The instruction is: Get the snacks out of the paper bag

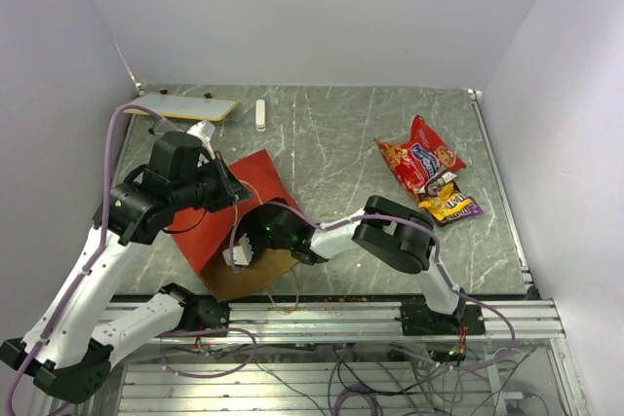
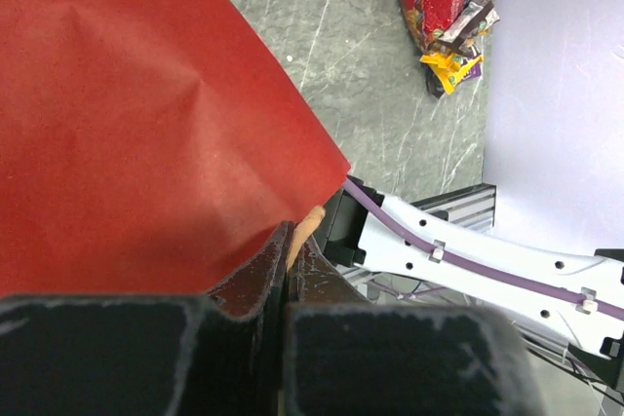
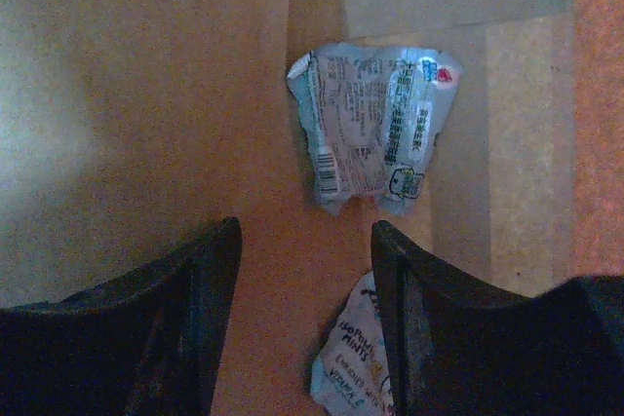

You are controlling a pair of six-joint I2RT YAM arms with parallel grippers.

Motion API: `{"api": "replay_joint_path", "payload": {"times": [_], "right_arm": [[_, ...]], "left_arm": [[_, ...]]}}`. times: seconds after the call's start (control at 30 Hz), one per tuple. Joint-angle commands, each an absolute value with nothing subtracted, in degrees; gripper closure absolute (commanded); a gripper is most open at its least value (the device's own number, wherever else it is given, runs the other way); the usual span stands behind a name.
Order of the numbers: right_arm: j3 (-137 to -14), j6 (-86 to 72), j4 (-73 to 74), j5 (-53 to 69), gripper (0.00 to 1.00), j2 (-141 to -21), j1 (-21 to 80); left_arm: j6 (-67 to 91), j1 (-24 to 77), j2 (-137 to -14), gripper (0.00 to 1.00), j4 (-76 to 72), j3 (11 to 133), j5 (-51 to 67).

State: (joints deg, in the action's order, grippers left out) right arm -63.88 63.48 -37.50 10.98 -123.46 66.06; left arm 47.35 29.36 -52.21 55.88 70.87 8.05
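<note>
The paper bag [image 1: 229,216], red outside, lies on the table with its brown kraft mouth toward the near edge. My left gripper [image 2: 290,241] is shut on the bag's upper edge, and red paper [image 2: 127,114] fills the left half of that view. My right gripper [image 1: 241,254] reaches into the bag's mouth. Inside the bag, the right gripper [image 3: 304,236] stands open over the kraft floor. A crumpled silvery-blue packet [image 3: 375,129] lies just beyond its fingertips. A white mints packet [image 3: 356,362] lies between the fingers, against the right one. Out on the table lie a red snack bag [image 1: 419,158] and yellow and purple packets [image 1: 448,204].
A flat yellowish object [image 1: 185,106] and a small white stick [image 1: 260,114] lie at the back of the table. White walls close in the left, back and right sides. The right arm's white link [image 2: 468,250] crosses just beyond the bag's corner.
</note>
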Motion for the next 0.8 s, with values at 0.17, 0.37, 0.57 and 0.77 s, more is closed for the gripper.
{"api": "replay_joint_path", "payload": {"times": [0.17,0.37,0.57,0.77], "right_arm": [[-52.8,60.9,-42.0,7.6,0.41,-114.3,66.2],[-49.2,60.6,-41.1,8.0,0.40,-108.8,67.6],[-52.8,60.1,-40.6,7.3,0.40,-111.4,69.9],[-56.0,61.0,-39.0,8.9,0.40,-114.4,69.9]], "left_arm": [[45.8,29.6,-54.1,0.93,52.3,74.8,6.2],[45.6,29.6,-56.1,0.93,48.5,74.3,9.7],[44.3,29.6,-58.1,0.93,48.0,75.7,11.8],[44.3,29.6,-58.0,0.93,47.7,75.3,12.6]]}}
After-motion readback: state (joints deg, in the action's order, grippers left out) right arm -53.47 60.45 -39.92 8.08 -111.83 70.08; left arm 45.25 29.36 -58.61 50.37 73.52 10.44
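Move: The right hand is already deep in the tilted bag, fingers pointing left. The mint packet that it seems to be after lies about 6 cm farther left on the bag's bottom panel, roughly level fore-and-aft and perhaps 1 cm higher. A second mint packet sits some 5 cm ahead and 1 cm left, about 1 cm lower. From the left hand, the first packet is roughly 12 cm to the left, 3 cm ahead and 24 cm below. The right hand, fingers staying a little over half open, first pushes some 5 cm farther left towards the bag's bottom, then rises about 4 cm, draws back towards the base by about as much and comes partly out to the right, ending farther from both mint packets and holding neither. Meanwhile the left hand keeps its shut fingers on the paper handle, lifts about a centimetre and then carries the handle roughly 3 cm forward and 2 cm right. ##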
